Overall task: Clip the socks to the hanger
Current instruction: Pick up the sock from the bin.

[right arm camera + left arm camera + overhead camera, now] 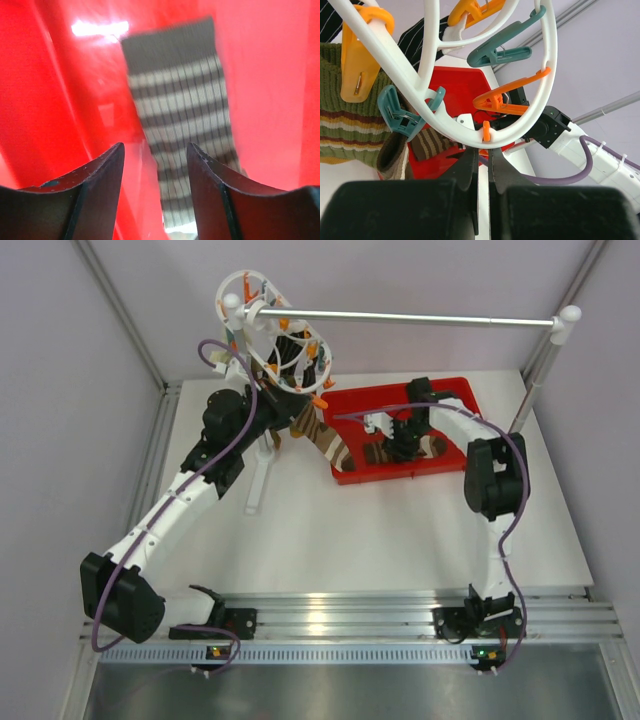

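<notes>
The white oval hanger [262,328] hangs from the silver rail with orange and teal clips. An olive striped sock [345,125] hangs under an orange clip [356,65], and a brown striped sock [427,142] sits by a teal clip [402,117]. My left gripper [481,150] is just below the ring [520,132], its jaws closed; in the top view it is up at the hanger [256,370]. My right gripper [155,147] is open low over a brown and cream striped sock [182,115] in the red tray [405,440].
The red tray [455,390] lies at the back right and holds another sock [432,446]. A brown striped sock [328,445] hangs down to the tray's left edge. The silver rail [420,318] spans the back on white-capped posts. A white stand foot [260,480] lies near the left arm.
</notes>
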### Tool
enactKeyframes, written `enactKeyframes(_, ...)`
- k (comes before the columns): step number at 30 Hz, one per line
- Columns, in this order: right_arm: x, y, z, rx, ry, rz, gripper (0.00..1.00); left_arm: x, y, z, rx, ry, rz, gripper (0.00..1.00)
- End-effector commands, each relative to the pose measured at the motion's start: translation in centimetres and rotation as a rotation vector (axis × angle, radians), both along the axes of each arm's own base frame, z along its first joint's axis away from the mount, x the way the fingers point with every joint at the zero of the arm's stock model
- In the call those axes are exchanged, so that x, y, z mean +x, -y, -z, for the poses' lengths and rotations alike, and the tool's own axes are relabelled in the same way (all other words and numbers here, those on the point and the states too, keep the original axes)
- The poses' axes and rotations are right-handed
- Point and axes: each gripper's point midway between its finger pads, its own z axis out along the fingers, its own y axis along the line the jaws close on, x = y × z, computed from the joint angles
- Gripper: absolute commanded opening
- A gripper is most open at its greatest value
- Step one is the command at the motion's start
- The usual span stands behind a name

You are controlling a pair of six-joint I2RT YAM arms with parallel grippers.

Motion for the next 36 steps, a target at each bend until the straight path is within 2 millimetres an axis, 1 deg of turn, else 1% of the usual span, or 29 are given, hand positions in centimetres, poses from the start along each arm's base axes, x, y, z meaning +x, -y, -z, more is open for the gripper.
enactKeyframes(1,-0.5,-3.3,-3.3,0.119,0.065,-0.142,0.53,0.3,-0.2,-0.9,-0.018,0.024,-0.009,0.00)
enactKeyframes(2,-0.7,-3.5,-2.9,0.121,0.069,-0.168,0.53,0.3,-0.2,-0.8,-0.018,0.022,-0.005,0.00)
enactKeyframes(3,-0.2,-3.9,-2.9,0.130,0.096,-0.179,0.53,0.3,-0.1,-0.7,-0.017,0.021,-0.005,0.00)
enactKeyframes(6,0.3,-5.1,-2.3,0.143,0.106,-0.190,0.53,0.4,-0.1,-0.8,-0.022,0.025,-0.004,0.00)
enactKeyframes(7,0.6,-5.4,-2.5,0.148,0.113,-0.184,0.53,0.5,0.0,-0.7,-0.021,0.024,-0.004,0.00)
enactKeyframes(10,1.0,-6.2,-2.2,0.156,0.115,-0.194,0.53,0.5,-0.2,-0.7,-0.018,0.023,-0.007,0.00)
enactKeyframes(12,1.1,-6.6,-1.5,0.153,0.106,-0.199,0.54,0.5,-0.3,-0.7,-0.019,0.022,-0.009,0.00)
enactKeyframes(14,1.4,-6.8,-1.3,0.156,0.112,-0.202,0.54,0.5,-0.4,-0.7,-0.018,0.020,-0.012,0.00)
enactKeyframes(18,1.6,-7.0,0.6,0.135,0.096,-0.196,0.53,0.5,-0.5,-0.5,-0.018,0.017,-0.012,0.00)
enactKeyframes(20,1.6,-6.8,1.5,0.113,0.088,-0.191,0.50,0.5,-0.6,-0.4,-0.018,0.015,-0.013,0.00)
enactKeyframes(21,1.4,-6.6,2.4,0.098,0.070,-0.190,0.49,0.5,-0.6,-0.4,-0.018,0.015,-0.013,0.00)
enactKeyframes(23,1.3,-6.1,3.1,0.067,0.060,-0.197,0.42,0.6,-0.6,-0.5,-0.017,0.017,-0.015,0.00)
enactKeyframes(24,1.0,-5.9,3.6,0.056,0.042,-0.198,0.37,0.6,-0.6,-0.4,-0.016,0.016,-0.015,0.00)
enactKeyframes(25,0.9,-5.8,3.8,0.048,0.038,-0.200,0.24,0.6,-0.6,-0.4,-0.016,0.015,-0.013,0.00)
enactKeyframes(26,0.7,-5.6,3.9,0.041,0.031,-0.200,0.17,0.6,-0.6,-0.4,-0.016,0.015,-0.013,0.00)
enactKeyframes(27,0.7,-5.6,3.5,0.043,0.035,-0.197,0.11,0.6,-0.6,-0.3,-0.015,0.013,-0.012,0.00)
enactKeyframes(28,0.3,-5.5,3.2,0.055,0.023,-0.184,0.00,0.6,-0.6,-0.3,-0.015,0.013,-0.012,0.00)
enactKeyframes(29,0.3,-5.6,2.9,0.065,0.024,-0.177,0.00,0.6,-0.6,-0.4,-0.016,0.016,-0.010,0.00)
enactKeyframes(30,0.9,-5.6,1.0,0.090,0.070,-0.161,0.00,0.6,-0.6,-0.6,-0.016,0.020,-0.012,0.00)
enactKeyframes(31,0.2,-5.8,0.7,0.122,0.054,-0.136,0.00,0.7,-0.6,-0.5,-0.016,0.020,-0.012,0.00)
enactKeyframes(32,0.2,-5.9,-0.2,0.145,0.070,-0.123,0.00,0.7,-0.6,-0.5,-0.016,0.020,-0.012,0.00)
enactKeyframes(33,-0.1,-5.7,-1.9,0.173,0.099,-0.108,0.00,0.7,-0.6,-0.5,-0.018,0.019,-0.012,0.00)
enactKeyframes(34,0.4,-6.0,-3.2,0.209,0.137,-0.078,0.00,0.8,-0.6,-0.4,-0.018,0.017,-0.012,0.00)
enactKeyframes(35,0.4,-6.3,-4.4,0.248,0.157,-0.068,0.00,0.8,-0.5,-0.3,-0.019,0.014,-0.009,0.00)
enactKeyframes(36,-0.1,-6.0,-5.8,0.281,0.166,-0.030,0.00,0.8,-0.5,-0.3,-0.025,0.010,-0.010,0.00)
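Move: The striped sock lies across the bin floor under the right hand, and its dark cuff, the part to be taken, is about 6 cm to that hand's left, 1 cm ahead and 3 cm below. The bin's near wall runs some 6 cm back from the right hand, level sideways. The hanging sock's toe is about 14 cm left, 1 cm back and slightly higher. From the left hand, the cuff is roughly 8 cm ahead, 13 cm right and 33 cm below. The sock's cuff is pinched at its near corner: the open right hand slides about 5.5 cm left along the sock, turning some 10 degrees counter-clockwise, then sinks about 2.5 cm and shuts its fingertips on the fabric. Still shut, it starts to draw back nearly 2 cm and up a little. The left hand stays in place, shut at the hanger's rim. ##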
